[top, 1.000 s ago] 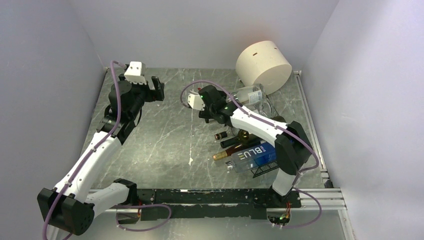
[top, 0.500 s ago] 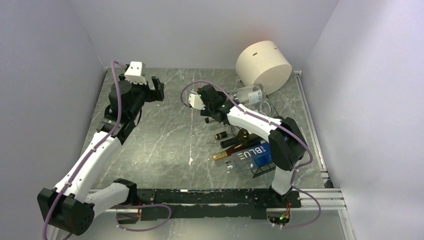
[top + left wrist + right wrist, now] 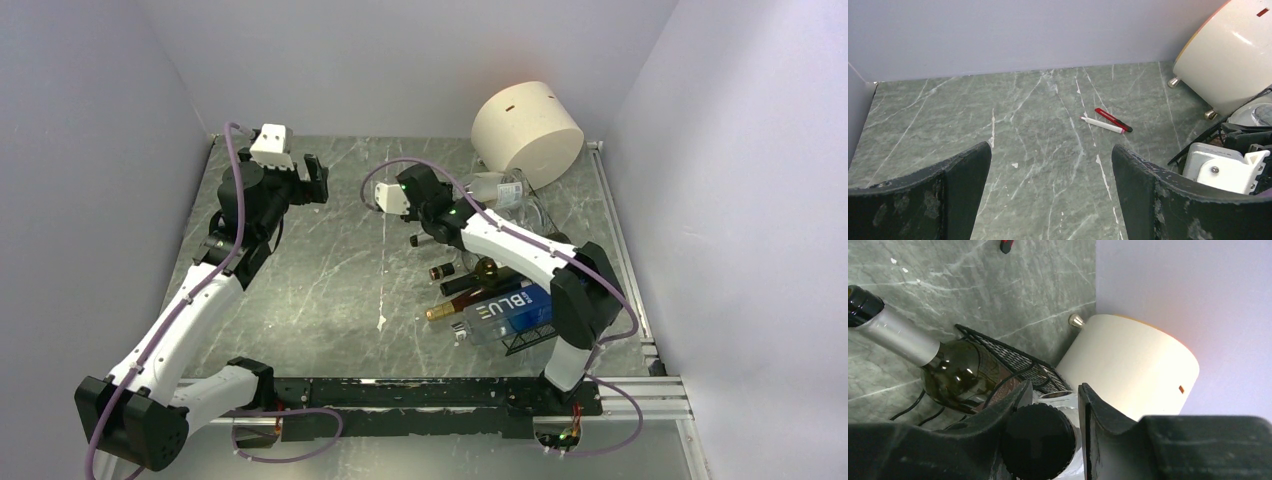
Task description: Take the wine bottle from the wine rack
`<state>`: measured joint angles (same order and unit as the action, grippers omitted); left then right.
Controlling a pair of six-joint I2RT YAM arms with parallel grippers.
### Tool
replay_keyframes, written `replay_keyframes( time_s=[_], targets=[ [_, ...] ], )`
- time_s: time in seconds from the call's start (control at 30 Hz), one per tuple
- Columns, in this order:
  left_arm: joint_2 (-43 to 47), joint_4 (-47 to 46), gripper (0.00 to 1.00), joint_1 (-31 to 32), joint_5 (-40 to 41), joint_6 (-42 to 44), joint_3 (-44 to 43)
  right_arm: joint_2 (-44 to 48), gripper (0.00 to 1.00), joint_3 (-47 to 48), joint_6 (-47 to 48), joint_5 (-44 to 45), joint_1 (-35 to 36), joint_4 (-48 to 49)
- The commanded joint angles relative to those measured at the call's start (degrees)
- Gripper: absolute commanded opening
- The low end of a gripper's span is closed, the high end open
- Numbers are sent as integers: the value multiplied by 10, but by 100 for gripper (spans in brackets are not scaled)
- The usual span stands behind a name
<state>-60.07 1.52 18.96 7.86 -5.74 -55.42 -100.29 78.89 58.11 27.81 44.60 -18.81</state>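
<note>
The black wire-mesh wine rack [image 3: 525, 340] lies at the right of the table with several bottles across it. At its far end lies a clear wine bottle [image 3: 503, 190] with a black screw cap [image 3: 1038, 442]. My right gripper [image 3: 1054, 387] is shut on that cap and neck, with one finger on each side. In the top view the right gripper [image 3: 467, 196] reaches to the bottle from the left. The rack's mesh [image 3: 1018, 362] shows just beyond the fingers. My left gripper [image 3: 1050, 150] hangs open over bare table at the back left [image 3: 318, 178], holding nothing.
A cream cylinder [image 3: 527, 130] lies tipped right behind the rack, close to the held bottle [image 3: 1133, 365]. A dark green bottle with a silver foil neck [image 3: 955, 375] lies beside it. A blue-labelled bottle [image 3: 505, 310] fills the near end. Two pens [image 3: 1105, 120] lie mid-table.
My right gripper's jaws have closed around the clear bottle's cap, and the wrist has shifted slightly toward the back. The left arm has stayed still.
</note>
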Motion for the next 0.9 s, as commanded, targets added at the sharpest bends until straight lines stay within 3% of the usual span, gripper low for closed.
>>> replay_keyframes(
  time_s=[0.0,0.17,0.3,0.6,0.87],
  targets=[
    [-1,-16,94,2,-2,9,2,26,23,-10,-43,14,14,5],
    [1,-15,94,3,-3,10,0,51,17,-23,-44,28,20,40],
    [0,-15,94,2,3,10,1,63,0,-12,-62,42,21,48],
    [1,-9,94,3,8,7,-3,109,0,1,-119,53,22,80],
    [4,3,94,3,13,-1,-13,135,0,-5,-107,82,26,136]
  ],
)
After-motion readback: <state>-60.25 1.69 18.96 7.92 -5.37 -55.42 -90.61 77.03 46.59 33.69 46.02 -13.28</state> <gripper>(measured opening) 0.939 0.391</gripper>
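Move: The wine bottle, a clear one, is already gripped by its black-capped neck in the right hand; its middle lies about 8 cm right, 2 cm ahead and slightly below. The green bottle is about 4 cm back, 3 cm right and 6 cm below; the white drum stands some 18 cm right and 14 cm ahead. From the idle left hand, the wine bottle lies roughly 31 cm right, about level forward, and 14 cm lower. Keeping its neck grip, the right hand lifts the wine bottle about 7 cm from the rack, rolling some 20 degrees. ##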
